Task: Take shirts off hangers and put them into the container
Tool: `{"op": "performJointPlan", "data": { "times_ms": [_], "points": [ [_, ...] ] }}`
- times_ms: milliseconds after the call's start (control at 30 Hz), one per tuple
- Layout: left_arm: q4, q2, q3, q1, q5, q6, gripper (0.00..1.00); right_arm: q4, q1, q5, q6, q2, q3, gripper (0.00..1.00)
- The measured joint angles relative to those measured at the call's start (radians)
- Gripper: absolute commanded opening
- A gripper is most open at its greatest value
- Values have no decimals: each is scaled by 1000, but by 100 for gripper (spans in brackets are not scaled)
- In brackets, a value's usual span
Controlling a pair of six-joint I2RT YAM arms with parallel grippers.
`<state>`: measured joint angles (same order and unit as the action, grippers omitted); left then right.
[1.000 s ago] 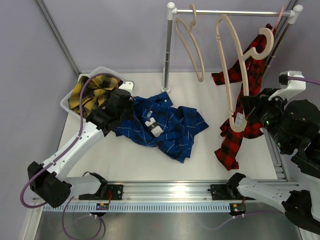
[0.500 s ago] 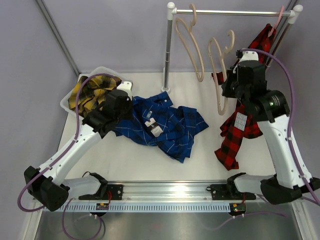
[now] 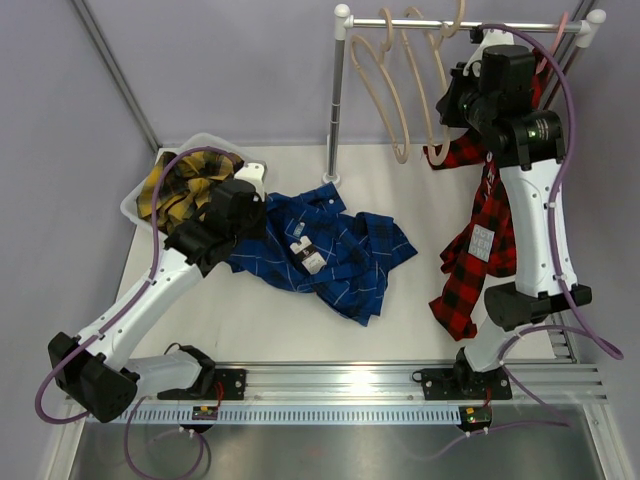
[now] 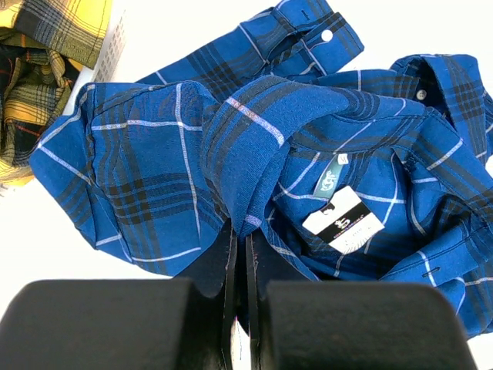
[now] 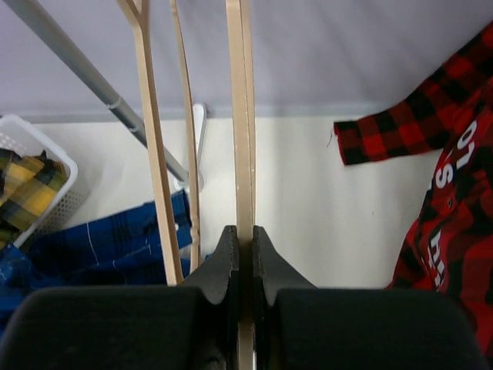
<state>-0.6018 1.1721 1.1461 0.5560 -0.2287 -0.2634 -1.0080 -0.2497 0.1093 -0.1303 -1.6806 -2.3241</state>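
The blue shirt (image 3: 330,250) lies crumpled on the table, and my left gripper (image 4: 240,231) is shut on a raised fold of it (image 4: 246,131). From above, that gripper (image 3: 255,225) sits at the shirt's left edge, beside the container (image 3: 128,208). The yellow-and-black shirt (image 3: 185,185) lies in the container. My right gripper (image 5: 244,231) is shut on a bare beige hanger (image 5: 243,116), held up at the rack's bar (image 3: 432,75). Another empty hanger (image 3: 385,95) hangs to its left. The red-and-black shirt (image 3: 480,240) hangs at the rack's right end, its tail on the table.
The white-and-steel rack's post (image 3: 337,100) stands at the back middle and its bar (image 3: 400,24) runs right. Purple walls close the back and left. A metal rail (image 3: 330,380) runs along the near edge.
My right arm has swung toward the back, carrying the beige hanger to the rack's bar. The left arm and the blue shirt have stayed put.
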Motion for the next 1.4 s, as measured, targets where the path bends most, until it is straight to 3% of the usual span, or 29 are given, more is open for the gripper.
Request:
{"op": "performJointPlan", "data": {
  "times_ms": [200, 400, 533, 667, 800, 833, 933, 1033, 1067, 1167, 1400],
  "points": [
    [0, 0, 0, 0, 10, 0, 0, -7, 35, -32, 7, -97, -106, 0],
    [0, 0, 0, 0, 24, 0, 0, -5, 48, -56, 6, -129, -27, 0],
    [0, 0, 0, 0, 55, 0, 0, 85, 48, -60, 7, -122, 48, 0],
    [0, 0, 5, 0, 110, 1, 0, 117, 48, -58, 8, -91, 100, 13],
    [6, 0, 16, 3, 190, 1, 0, 114, 48, -56, 11, -34, 163, 37],
    [8, 0, 18, 11, 206, 1, 0, 108, 48, -55, 13, -13, 183, 52],
    [10, 8, 28, 78, 229, 1, 0, 100, 48, -50, 13, 53, 231, 73],
    [11, 31, 50, 174, 240, -14, 0, 107, 48, -50, 12, 151, 302, 80],
    [13, 43, 59, 204, 240, -23, 0, 108, 48, -51, 12, 191, 333, 88],
    [16, 93, 90, 282, 231, -62, 0, 129, 48, -52, 6, 331, 449, 94],
    [101, 261, 129, 437, 170, -150, 3, 208, 49, -98, -26, 691, 798, 96]
  ]
}}
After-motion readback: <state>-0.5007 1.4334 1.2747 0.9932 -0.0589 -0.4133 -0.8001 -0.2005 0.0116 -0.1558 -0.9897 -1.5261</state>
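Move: The wooden hanger is already in the right hand; the rail it goes to is some 12 cm ahead and 6 cm above. The bare hanger's hook sits about 8 cm left of that spot on the rail; the red shirt hangs some 14 cm right, 3 cm farther out and 20 cm below the hand. The pinched blue shirt's middle lies about 8 cm ahead, 13 cm right and 17 cm below the left hand; the container with the yellow shirt is some 20 cm ahead, 17 cm left and 14 cm below it. The wooden hanger is carried by the right hand about 5 cm forward, then down about as far to hook onto the rail; the fingers open wide and the hand backs off some 19 cm. Late on, the blue shirt, still pinched in the left hand, is drawn about 19 cm right and 9 cm back over its own spread cloth, the wrist turning some 25–30 degrees clockwise. ##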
